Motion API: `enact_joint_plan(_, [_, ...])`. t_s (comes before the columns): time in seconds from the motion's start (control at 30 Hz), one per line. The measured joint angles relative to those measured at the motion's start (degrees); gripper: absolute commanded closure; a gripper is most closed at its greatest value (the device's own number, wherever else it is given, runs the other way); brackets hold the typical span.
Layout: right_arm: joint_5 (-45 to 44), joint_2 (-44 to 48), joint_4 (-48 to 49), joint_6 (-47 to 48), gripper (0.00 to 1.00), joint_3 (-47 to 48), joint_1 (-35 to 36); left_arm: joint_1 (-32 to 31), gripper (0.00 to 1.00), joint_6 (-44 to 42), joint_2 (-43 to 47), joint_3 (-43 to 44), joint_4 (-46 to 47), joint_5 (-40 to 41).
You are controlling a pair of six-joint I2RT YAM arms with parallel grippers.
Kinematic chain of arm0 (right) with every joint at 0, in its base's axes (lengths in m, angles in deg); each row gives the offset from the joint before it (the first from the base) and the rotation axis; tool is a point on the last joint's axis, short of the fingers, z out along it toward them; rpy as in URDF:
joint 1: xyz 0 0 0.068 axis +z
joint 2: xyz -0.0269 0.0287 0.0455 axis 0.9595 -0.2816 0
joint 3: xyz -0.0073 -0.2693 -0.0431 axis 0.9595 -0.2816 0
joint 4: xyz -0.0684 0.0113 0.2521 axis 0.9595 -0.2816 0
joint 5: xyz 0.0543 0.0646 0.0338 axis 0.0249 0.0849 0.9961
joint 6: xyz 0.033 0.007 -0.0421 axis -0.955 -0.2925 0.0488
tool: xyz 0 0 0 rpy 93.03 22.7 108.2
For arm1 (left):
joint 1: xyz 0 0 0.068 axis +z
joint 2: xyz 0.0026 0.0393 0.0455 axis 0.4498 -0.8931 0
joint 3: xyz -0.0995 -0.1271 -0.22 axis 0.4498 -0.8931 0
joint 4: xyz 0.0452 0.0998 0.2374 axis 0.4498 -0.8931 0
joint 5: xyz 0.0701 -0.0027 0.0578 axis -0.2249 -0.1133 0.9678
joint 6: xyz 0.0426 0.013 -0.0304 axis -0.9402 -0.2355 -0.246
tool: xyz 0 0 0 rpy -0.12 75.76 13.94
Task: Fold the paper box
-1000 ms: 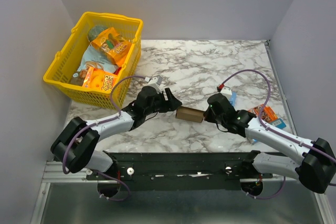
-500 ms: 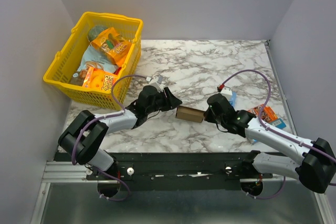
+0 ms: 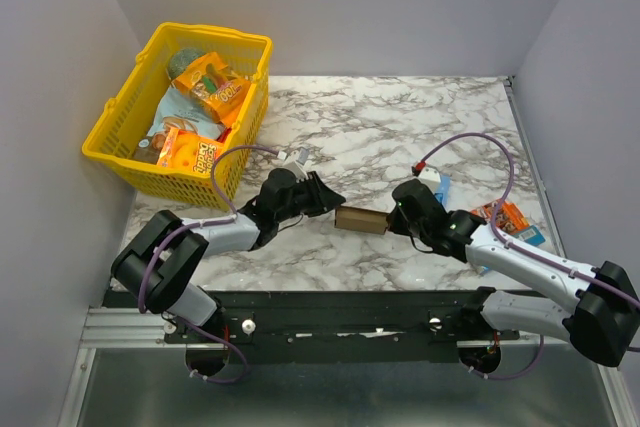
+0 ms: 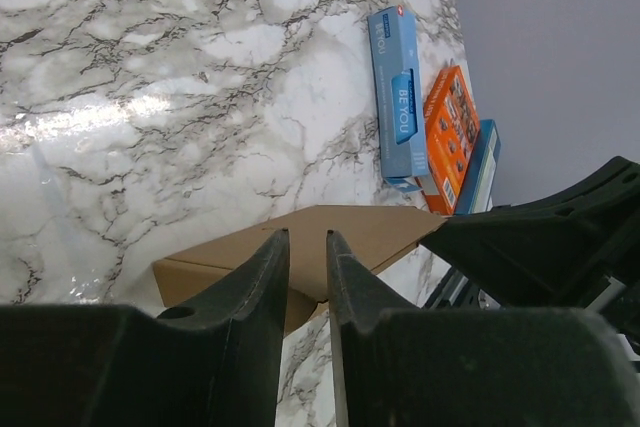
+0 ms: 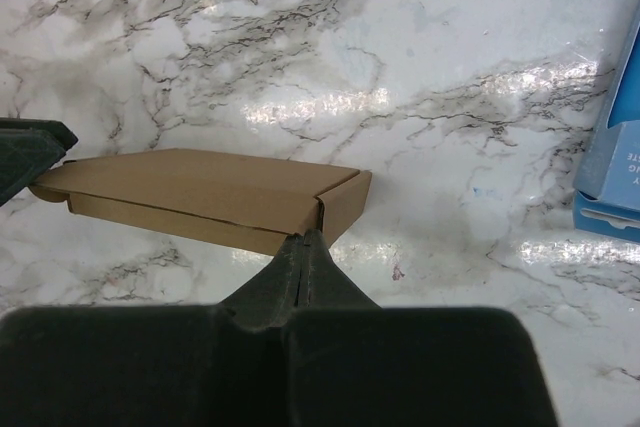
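The paper box [image 3: 362, 219] is a flat brown rectangular box held up above the marble table between the two arms. My left gripper [image 3: 333, 201] is at its left end; in the left wrist view the left gripper [image 4: 305, 237] shows a narrow gap between its jaws, and the paper box [image 4: 370, 232] shows through the gap beyond the tips. My right gripper [image 3: 397, 215] is at the right end. In the right wrist view the right gripper [image 5: 305, 237] is shut, its tips against the near corner of the paper box [image 5: 200, 182], with its thin cardboard edge pinched between them.
A yellow basket [image 3: 120, 152] of snack packets stands at the back left. A slim blue packet [image 4: 397, 97] and an orange printed packet [image 4: 450, 132] lie on the table to the right of the box, near the right arm.
The left gripper's jaws have narrowed from wide apart to a small gap, and the left arm's elbow has shifted. The box and the right gripper have stayed put.
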State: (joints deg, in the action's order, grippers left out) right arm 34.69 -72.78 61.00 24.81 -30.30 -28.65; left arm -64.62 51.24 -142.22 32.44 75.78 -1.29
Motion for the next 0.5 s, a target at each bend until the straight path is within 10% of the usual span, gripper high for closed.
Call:
enact_joint_plan(0.23, [-0.92, 0.0, -0.44, -0.35, 1.0, 0.09, 0.39, -0.28, 0.3, -1.16, 0.52, -0.15, -1.44, 0.52])
enact_joint_plan(0.5, [-1.51, -0.07, -1.31, -0.48, 1.0, 0.42, 0.46, -0.39, 0.3, -3.85, 4.26, -0.09, -7.34, 2.4])
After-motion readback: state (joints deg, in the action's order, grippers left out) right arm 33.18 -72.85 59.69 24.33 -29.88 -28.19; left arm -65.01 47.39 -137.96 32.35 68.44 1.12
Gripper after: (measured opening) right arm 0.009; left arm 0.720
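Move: The paper box's middle is about 6 cm to the left hand's right and 3 cm nearer the base, roughly 1 cm lower; the left fingers are at its left end. From the right hand, the box's middle lies some 6 cm left, 2 cm ahead and 1 cm below. The blue carton stands about 22 cm to the left hand's right and 2 cm ahead, the orange packet some 35 cm right and level; both about 6 cm below that hand. Leftward and slightly back, the left hand eases off the box's left end by a little over 1 cm, rolling about 5 degrees so its left side rises, while its fingers spread from about a third to nearly three-quarters open and loosen their squeeze on the end tab. The right hand stays nearly in place, shut fingertips still against the box's near right corner. ##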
